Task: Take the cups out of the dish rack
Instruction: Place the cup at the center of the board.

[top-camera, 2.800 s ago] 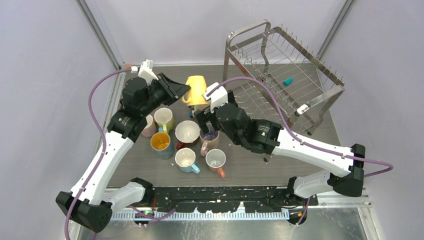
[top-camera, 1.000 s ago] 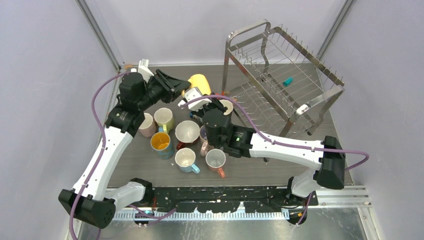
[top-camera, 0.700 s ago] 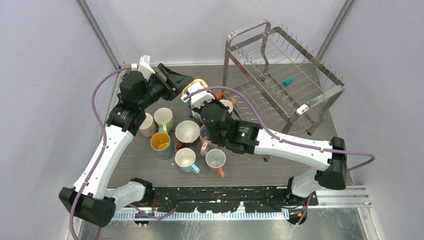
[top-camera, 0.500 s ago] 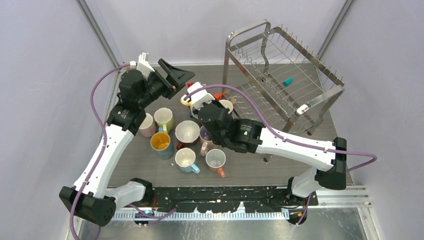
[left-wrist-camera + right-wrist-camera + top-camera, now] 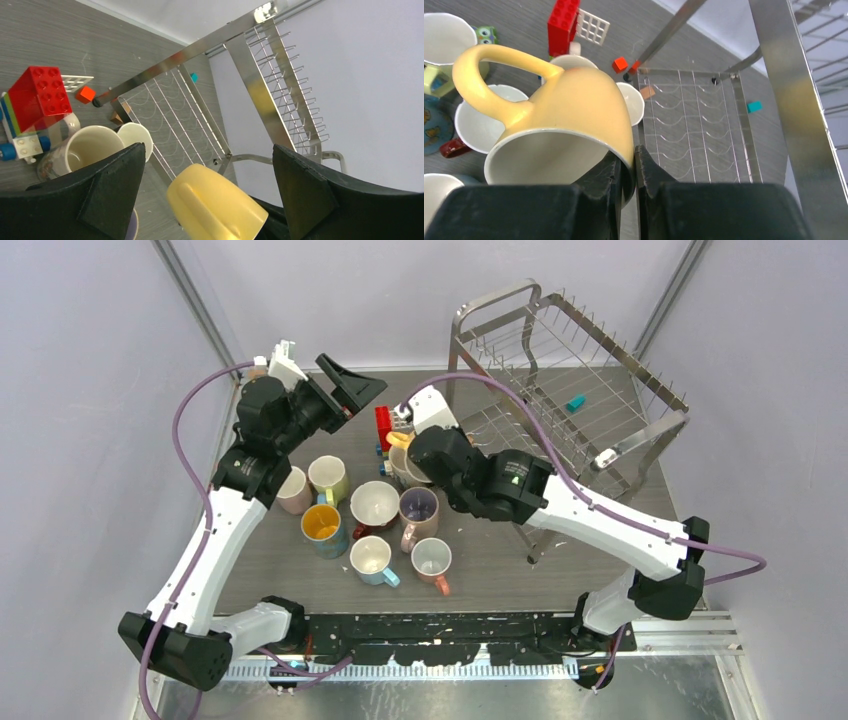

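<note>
A pale yellow cup [image 5: 569,115] hangs tilted in the air, and my right gripper [image 5: 634,160] is shut on its rim, one finger inside and one outside. The same cup [image 5: 215,205] shows in the left wrist view between the wide-apart fingers of my left gripper [image 5: 208,149], which is open and touches nothing. From above, the left gripper [image 5: 350,398] sits at the back left, a little way from the right wrist. The silver wire dish rack [image 5: 570,390] stands at the back right. Several cups [image 5: 375,505] stand grouped on the table in front of the left arm.
A red toy block [image 5: 383,425] and smaller blocks lie between the two grippers, beside a beige cup [image 5: 87,147]. A small teal piece [image 5: 575,402] rests on the table beyond the rack. Grey walls close the back and both sides.
The left gripper has opened, let go of the yellow cup and risen slightly. The right gripper, shut on the cup's rim, has carried it slightly right and toward the back.
</note>
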`<act>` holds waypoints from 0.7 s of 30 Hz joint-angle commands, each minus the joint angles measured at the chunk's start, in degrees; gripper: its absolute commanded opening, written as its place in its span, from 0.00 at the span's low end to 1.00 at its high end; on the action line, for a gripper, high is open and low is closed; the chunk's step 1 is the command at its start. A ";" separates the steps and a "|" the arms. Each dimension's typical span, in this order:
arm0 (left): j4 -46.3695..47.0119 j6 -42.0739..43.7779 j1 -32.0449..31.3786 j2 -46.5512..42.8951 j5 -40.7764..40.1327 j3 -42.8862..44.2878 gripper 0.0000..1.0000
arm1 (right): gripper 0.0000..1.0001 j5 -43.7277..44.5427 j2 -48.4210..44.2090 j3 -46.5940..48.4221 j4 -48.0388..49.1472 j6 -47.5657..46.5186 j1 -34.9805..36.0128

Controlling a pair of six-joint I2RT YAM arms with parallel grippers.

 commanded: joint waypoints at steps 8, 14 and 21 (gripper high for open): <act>-1.49 6.09 -0.09 -0.51 -2.50 2.92 1.00 | 0.01 -12.67 -1.34 5.01 -20.31 18.00 -6.25; -1.60 6.80 -0.09 -1.22 -2.42 2.13 1.00 | 0.01 -16.73 -2.65 0.47 -22.99 21.57 -7.87; -1.14 6.86 -0.11 -1.36 -1.98 1.22 1.00 | 0.01 -19.22 -3.40 -4.13 -24.69 24.13 -8.31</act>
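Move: Below the right hand, which already holds the yellow cup, the bare spot it is being taken to lies about 22 cm down, 6 cm back and 4 cm to the right. The purple-lined cup stands some 3 cm back and 6 cm left, the black cup about 7 cm straight ahead, and the coral-handled cup 13 cm back and 4 cm left, all roughly 20 cm below. From the empty left hand the spot is about 14 cm back, 19 cm right and 28 cm down. Sinking ever more steeply, the right hand carries the yellow cup down about 10 cm, first swinging right, some 6 cm in all, then also drawing back about 4 cm, towards the clear board between the purple-lined cup and the rack. The wrist tips the fingers some 30 degrees further down, and they keep their shut pinch on the cup's wall. ##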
